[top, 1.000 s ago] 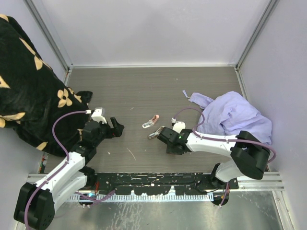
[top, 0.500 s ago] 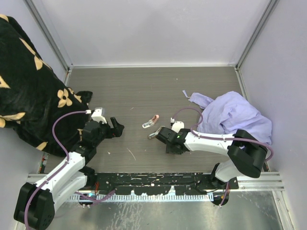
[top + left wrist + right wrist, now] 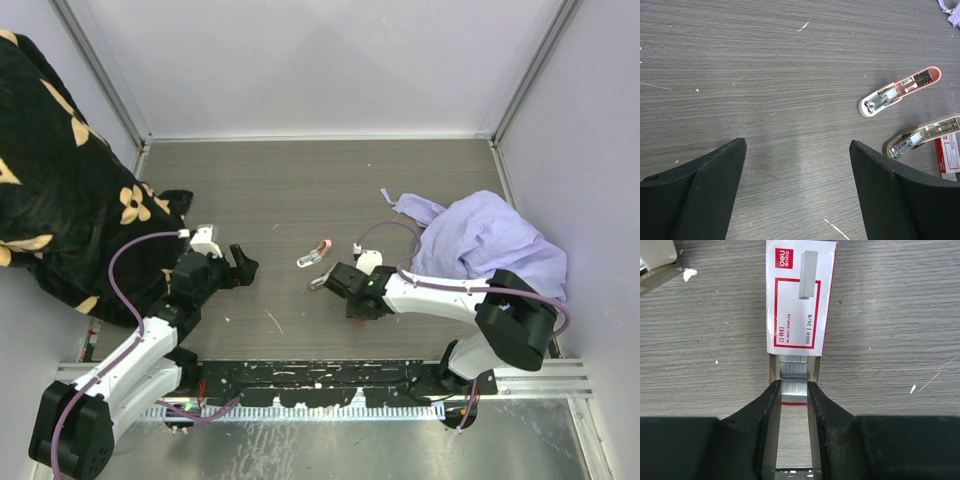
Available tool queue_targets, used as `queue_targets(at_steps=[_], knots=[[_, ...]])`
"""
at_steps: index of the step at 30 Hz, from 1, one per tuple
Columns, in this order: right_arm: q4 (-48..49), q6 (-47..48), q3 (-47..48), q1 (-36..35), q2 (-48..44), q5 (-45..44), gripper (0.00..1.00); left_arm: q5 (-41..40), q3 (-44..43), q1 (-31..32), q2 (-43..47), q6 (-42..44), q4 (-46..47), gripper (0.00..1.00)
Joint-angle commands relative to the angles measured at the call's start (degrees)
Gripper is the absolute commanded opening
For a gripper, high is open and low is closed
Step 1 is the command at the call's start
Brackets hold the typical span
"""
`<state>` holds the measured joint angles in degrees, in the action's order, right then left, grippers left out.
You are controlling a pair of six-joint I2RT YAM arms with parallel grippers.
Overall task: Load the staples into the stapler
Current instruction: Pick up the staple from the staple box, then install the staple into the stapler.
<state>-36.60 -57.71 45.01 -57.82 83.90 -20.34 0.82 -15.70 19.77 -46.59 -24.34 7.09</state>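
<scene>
The staples (image 3: 800,300) are a red-and-white printed box lying flat, its tan tray slid out toward me with silver strips (image 3: 794,371) showing. My right gripper (image 3: 794,389) is shut on the tray's near end, one finger against each side wall. Two small staplers lie open just left of it: a pink one (image 3: 315,252) and a tan one (image 3: 925,138), whose corner (image 3: 657,270) shows in the right wrist view. My left gripper (image 3: 797,150) hangs open over bare table, well left of the staplers (image 3: 243,266). The box edge (image 3: 950,157) peeks in at the left wrist view's right.
A black cloth with tan flowers (image 3: 60,180) is heaped along the left wall beside my left arm. A lavender cloth (image 3: 490,245) lies bunched at the right, behind my right arm. Grey walls close off the back and sides.
My right gripper has crept slightly left and its jaws have narrowed a little onto the tray. The left arm and both staplers have not moved.
</scene>
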Motion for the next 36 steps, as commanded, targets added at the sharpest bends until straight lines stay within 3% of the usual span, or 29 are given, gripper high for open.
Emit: queue_targets(at_steps=[1, 10, 24, 36], knots=[[-2.8, 0.6, 3.3, -0.3, -3.7, -2.8, 0.30, -1.1, 0.1, 0.0, 0.9, 1.2, 4.0, 0.87], [-3.9, 6.9, 7.8, 0.0, -4.0, -2.6, 0.30, -0.9, 0.1, 0.0, 1.1, 1.2, 4.0, 0.87], [3.2, 21.6, 22.9, 1.1, 9.8, 4.2, 0.29, -1.1, 0.2, 0.0, 1.5, 1.2, 3.8, 0.87], [4.8, 27.8, 28.3, 2.6, 17.0, 4.3, 0.29, -1.2, 0.3, 0.0, 1.7, 1.2, 3.7, 0.87]])
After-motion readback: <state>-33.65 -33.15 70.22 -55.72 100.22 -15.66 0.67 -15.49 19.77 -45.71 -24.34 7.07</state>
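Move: Just short of the staple box sleeve, the right hand already pinches the staple strip in the open tray; the sleeve lies about 4 cm ahead. The brown stapler is some 8 cm forward and 7 cm left of the hand, near its height, and the pink stapler about 13 cm forward and 9 cm left. From the idle left hand the brown stapler lies roughly 16 cm right, 3 cm back and 8 cm below. Lifting the pinched staple strip almost straight up out of the tray at first, the right hand then swings left and forward, about 10 cm and 8 cm, towards the nose end of the brown stapler. It crests some 6 cm up, sinks back about 2 cm on the approach and turns roughly 20 degrees counter-clockwise, fingers keeping their grip. ##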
